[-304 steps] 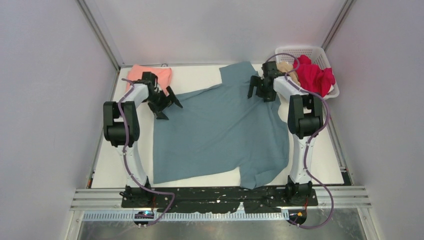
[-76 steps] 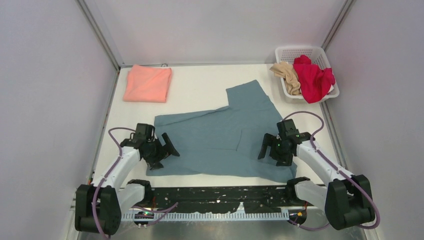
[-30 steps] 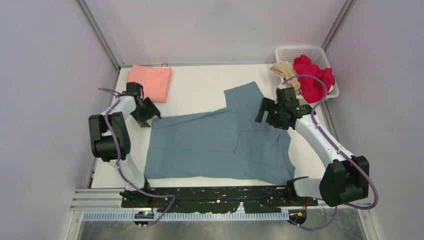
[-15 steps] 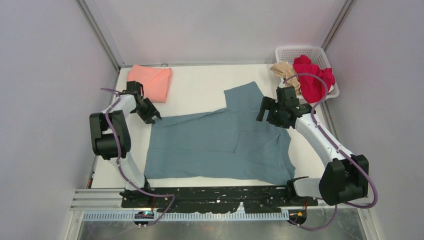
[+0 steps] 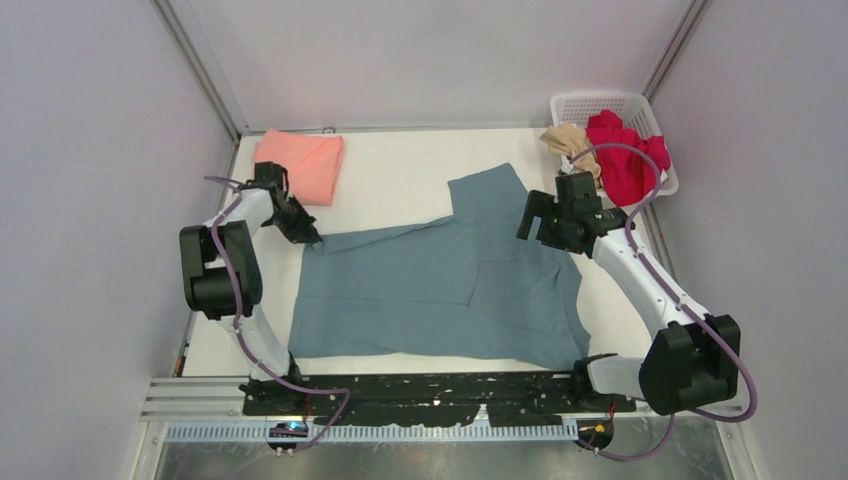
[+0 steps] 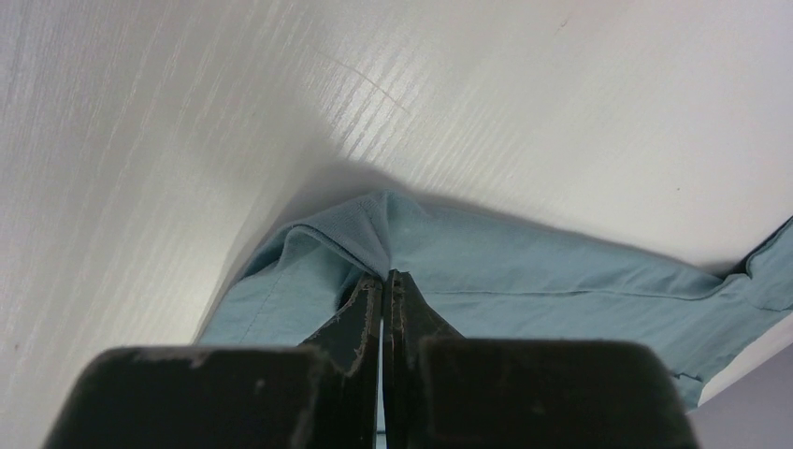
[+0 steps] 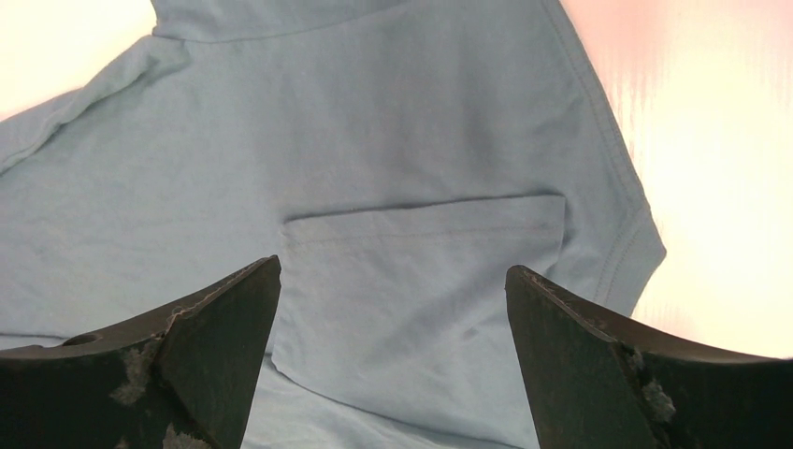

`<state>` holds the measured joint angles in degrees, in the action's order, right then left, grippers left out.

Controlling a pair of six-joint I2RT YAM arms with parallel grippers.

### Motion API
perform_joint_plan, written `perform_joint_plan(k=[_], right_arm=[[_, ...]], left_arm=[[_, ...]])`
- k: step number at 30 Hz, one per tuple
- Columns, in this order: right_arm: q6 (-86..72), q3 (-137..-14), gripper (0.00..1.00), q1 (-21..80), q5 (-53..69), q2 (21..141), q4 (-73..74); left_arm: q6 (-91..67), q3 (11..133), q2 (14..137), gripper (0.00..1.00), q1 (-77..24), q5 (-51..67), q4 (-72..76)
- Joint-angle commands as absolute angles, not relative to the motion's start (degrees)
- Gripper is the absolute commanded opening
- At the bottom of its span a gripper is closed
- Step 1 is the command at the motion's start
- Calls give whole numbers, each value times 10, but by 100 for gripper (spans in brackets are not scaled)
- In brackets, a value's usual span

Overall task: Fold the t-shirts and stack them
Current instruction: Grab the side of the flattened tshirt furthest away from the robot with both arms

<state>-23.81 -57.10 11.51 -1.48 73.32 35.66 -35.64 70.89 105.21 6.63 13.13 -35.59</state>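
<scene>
The slate-blue t-shirt (image 5: pixel 440 290) lies partly folded across the middle of the table. My left gripper (image 5: pixel 308 238) is at its far left corner. In the left wrist view its jaws are shut (image 6: pixel 385 273) on a pinched ridge of the blue cloth (image 6: pixel 524 281). My right gripper (image 5: pixel 535 225) hovers over the shirt's far right part, open wide (image 7: pixel 393 271), with only flat blue cloth (image 7: pixel 374 150) below it. A folded salmon-pink t-shirt (image 5: pixel 298 165) lies at the far left. The red t-shirt (image 5: pixel 625 150) and the beige t-shirt (image 5: pixel 565 140) sit bunched in the basket.
The white lattice basket (image 5: pixel 600 98) stands at the far right corner. Frame posts and grey walls enclose the table on three sides. Bare white tabletop (image 5: pixel 400 165) shows between the pink shirt and the blue one.
My left gripper has closed on the blue shirt's far left corner, bunching it slightly. The right arm has moved clearly and risen and stays open.
</scene>
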Motion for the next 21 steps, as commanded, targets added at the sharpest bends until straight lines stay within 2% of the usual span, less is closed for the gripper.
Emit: perform_joint_plan(k=[1, 6, 14, 18, 21], right_arm=[[-225, -648, 95, 113, -18, 796, 291], [-221, -771, 95, 117, -37, 927, 242], [-166, -1113, 95, 118, -103, 1234, 289], [-163, -1288, 95, 117, -105, 1349, 302], [-163, -1368, 95, 117, -108, 1410, 316]], left_arm=[[-343, 699, 993, 0, 66, 143, -338], [-338, 692, 975, 0, 66, 148, -345], [-339, 711, 978, 0, 71, 159, -375], [-352, 722, 981, 0, 82, 178, -377], [-365, 749, 996, 0, 89, 188, -396]])
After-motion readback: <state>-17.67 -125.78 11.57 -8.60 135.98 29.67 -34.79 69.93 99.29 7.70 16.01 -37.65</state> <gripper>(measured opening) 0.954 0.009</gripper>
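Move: The far edge of the teal t-shirt's outstretched sleeve lies about 27 cm ahead of the open right hand, 4 cm to its left and some 10 cm below it. The tan shirt draped over the basket's rim is about 30 cm ahead and 17 cm to the right. The left hand already pinches the t-shirt's far left corner. From it that sleeve edge is about 20 cm ahead and 44 cm to the right, and the folded coral shirt 22 cm ahead and 7 cm to the left. The right hand sweeps quickly forward over the t-shirt, about 31 cm with only a slight drift to the left, until it is above the outstretched sleeve's far end, fingers wide open and touching nothing; it rises a little, then starts to sink near the end, while the wrist tips up some 15 degrees so the fingers point more forward. Meanwhile the left hand keeps its shut pinch on the far left corner and raises it about 3 cm, then holds it there. ##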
